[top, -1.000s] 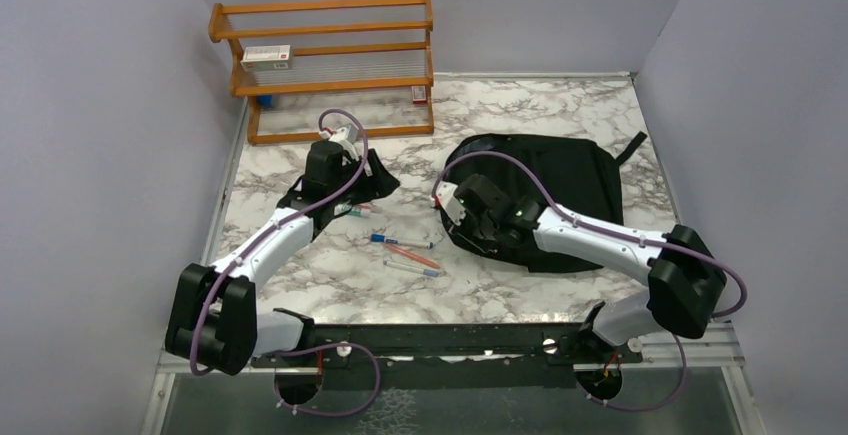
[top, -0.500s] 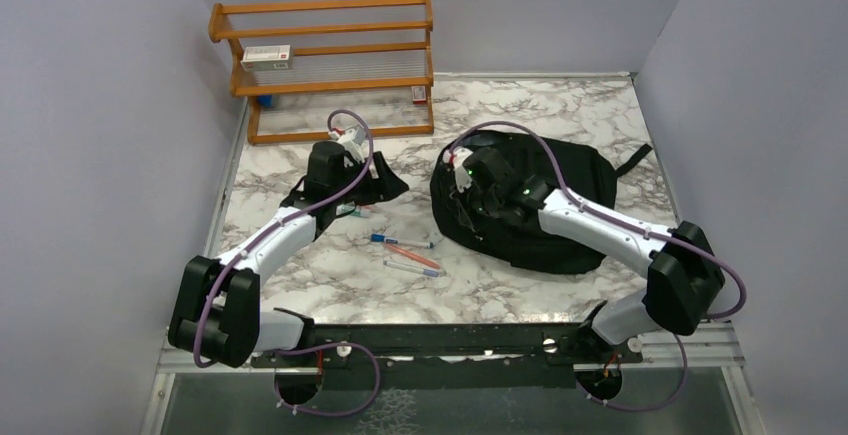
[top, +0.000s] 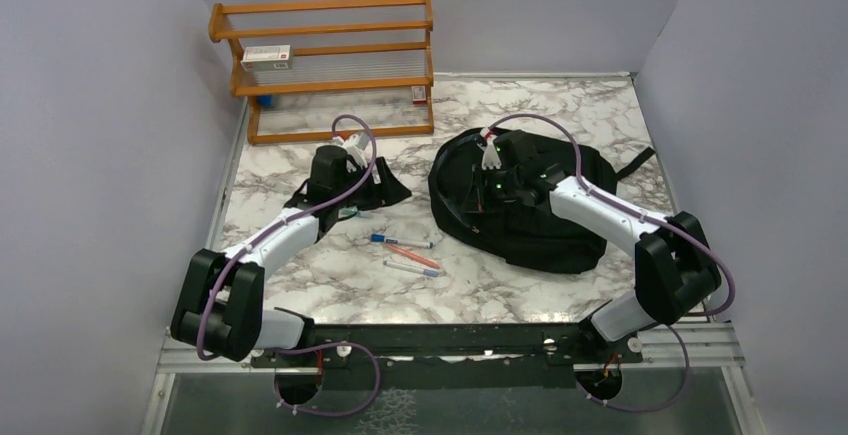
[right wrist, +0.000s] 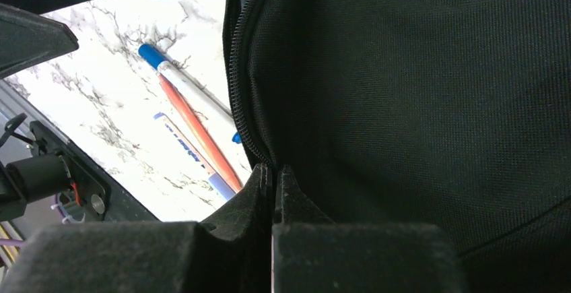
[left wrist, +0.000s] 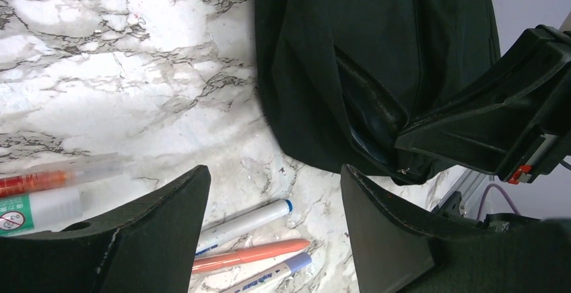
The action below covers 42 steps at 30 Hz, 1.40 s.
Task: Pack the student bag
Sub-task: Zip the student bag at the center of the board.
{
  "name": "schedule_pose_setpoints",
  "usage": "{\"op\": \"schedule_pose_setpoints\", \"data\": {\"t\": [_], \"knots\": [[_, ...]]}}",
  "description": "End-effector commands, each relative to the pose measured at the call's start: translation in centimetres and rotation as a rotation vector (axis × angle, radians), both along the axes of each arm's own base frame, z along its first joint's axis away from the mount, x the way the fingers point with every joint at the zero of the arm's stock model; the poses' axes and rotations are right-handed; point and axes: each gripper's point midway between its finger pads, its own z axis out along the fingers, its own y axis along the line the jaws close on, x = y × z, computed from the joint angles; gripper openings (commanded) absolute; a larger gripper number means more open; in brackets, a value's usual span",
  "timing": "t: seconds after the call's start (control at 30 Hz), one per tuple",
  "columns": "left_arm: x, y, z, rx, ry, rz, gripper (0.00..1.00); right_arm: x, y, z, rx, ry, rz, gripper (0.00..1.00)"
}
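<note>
The student bag (top: pixel 545 230), black and rounded, lies right of centre with its zipper edge (right wrist: pixel 241 98) raised. My right gripper (top: pixel 483 198) is over the bag's left part, and its jaws (right wrist: pixel 277 172) are shut on the fabric at the zipper line. My left gripper (top: pixel 352 198) hovers open over the marble, nothing between its fingers (left wrist: pixel 274 172). Below it lie a blue-capped white pen (left wrist: pixel 246 222), an orange pen (left wrist: pixel 252 254) and a third pen (left wrist: pixel 269 276). The same pens (top: pixel 405 253) lie between the two arms. The bag's dark opening (left wrist: pixel 374 114) faces the left wrist view.
A wooden shelf rack (top: pixel 330 65) stands at the back left with a small box (top: pixel 266 54) on it. Two more markers (left wrist: pixel 47 192) lie under the left gripper's near finger. Grey walls close the table on three sides.
My right gripper has moved back and up, holding the bag's edge. The bag's zipper edge has risen. The left gripper shifted slightly right and to the front.
</note>
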Motion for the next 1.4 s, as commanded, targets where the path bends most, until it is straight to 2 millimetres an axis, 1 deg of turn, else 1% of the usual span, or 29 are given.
{"op": "schedule_pose_setpoints", "data": {"t": [0.0,0.1,0.2,0.3,0.4,0.5,0.63,0.77,0.9,1.03,1.17,1.37], "knots": [[-0.4,-1.0,0.3,-0.025,-0.016,-0.045,0.72,1.0,0.4,0.9,0.018,-0.057,-0.011,0.04],[-0.8,-1.9,1.0,-0.029,-0.047,-0.089,0.73,1.2,-0.6,0.4,-0.035,-0.073,-0.037,0.11],[-1.1,-3.1,1.8,-0.027,-0.079,-0.134,0.73,1.0,-1.1,0.0,-0.054,-0.070,-0.042,0.22],[-1.5,-4.4,2.1,-0.028,-0.094,-0.176,0.72,0.7,-0.9,0.3,-0.031,-0.078,-0.030,0.35],[-2.0,-5.4,2.0,-0.032,-0.094,-0.201,0.73,0.3,-0.6,1.3,0.001,-0.094,-0.014,0.41],[-2.3,-6.0,1.4,-0.032,-0.082,-0.207,0.72,-0.2,-0.5,2.5,0.020,-0.112,0.018,0.43],[-2.1,-6.1,0.6,-0.032,-0.058,-0.187,0.72,-1.5,-0.6,3.6,0.030,-0.124,0.079,0.43],[-1.8,-6.1,0.0,-0.029,-0.041,-0.177,0.72,-3.1,-0.6,3.7,0.045,-0.082,0.128,0.43],[-1.7,-6.3,-0.5,-0.026,-0.032,-0.176,0.72,-4.4,-0.1,3.3,0.083,-0.049,0.168,0.43],[-1.6,-6.3,-0.9,-0.025,-0.018,-0.178,0.72,-5.3,0.9,2.7,0.085,-0.029,0.204,0.43],[-1.7,-6.3,-1.1,-0.022,-0.013,-0.178,0.72,-5.5,1.7,1.8,0.061,-0.021,0.222,0.43],[-1.9,-6.2,-1.4,-0.020,-0.005,-0.177,0.72,-5.4,2.0,0.1,0.020,-0.011,0.237,0.45]]}}
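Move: The right fingers are shut on the zip's edge or pull at the student bag's near-left corner, the zip pull's slider about 2 cm back of the hand point and 3 cm below; the bag's middle is some 6 cm ahead, 12 cm right and 5 cm below. From the left hand, the zip pull is roughly 17 cm right, 4 cm back and 5 cm down. The blue-capped marker lies about 7 cm back from the left hand, straight sideways, 9 cm below. The zip comes free as the right fingers open to a little under half; that hand lifts some 3 cm, then draws back about 5 cm, edging left and sinking again, with a slight counter-clockwise turn. Meanwhile the left hand, fingers kept wide, swings about 6 cm right and a little back towards the bag's near-left corner, turning some 10 degrees clockwise and then dipping. ##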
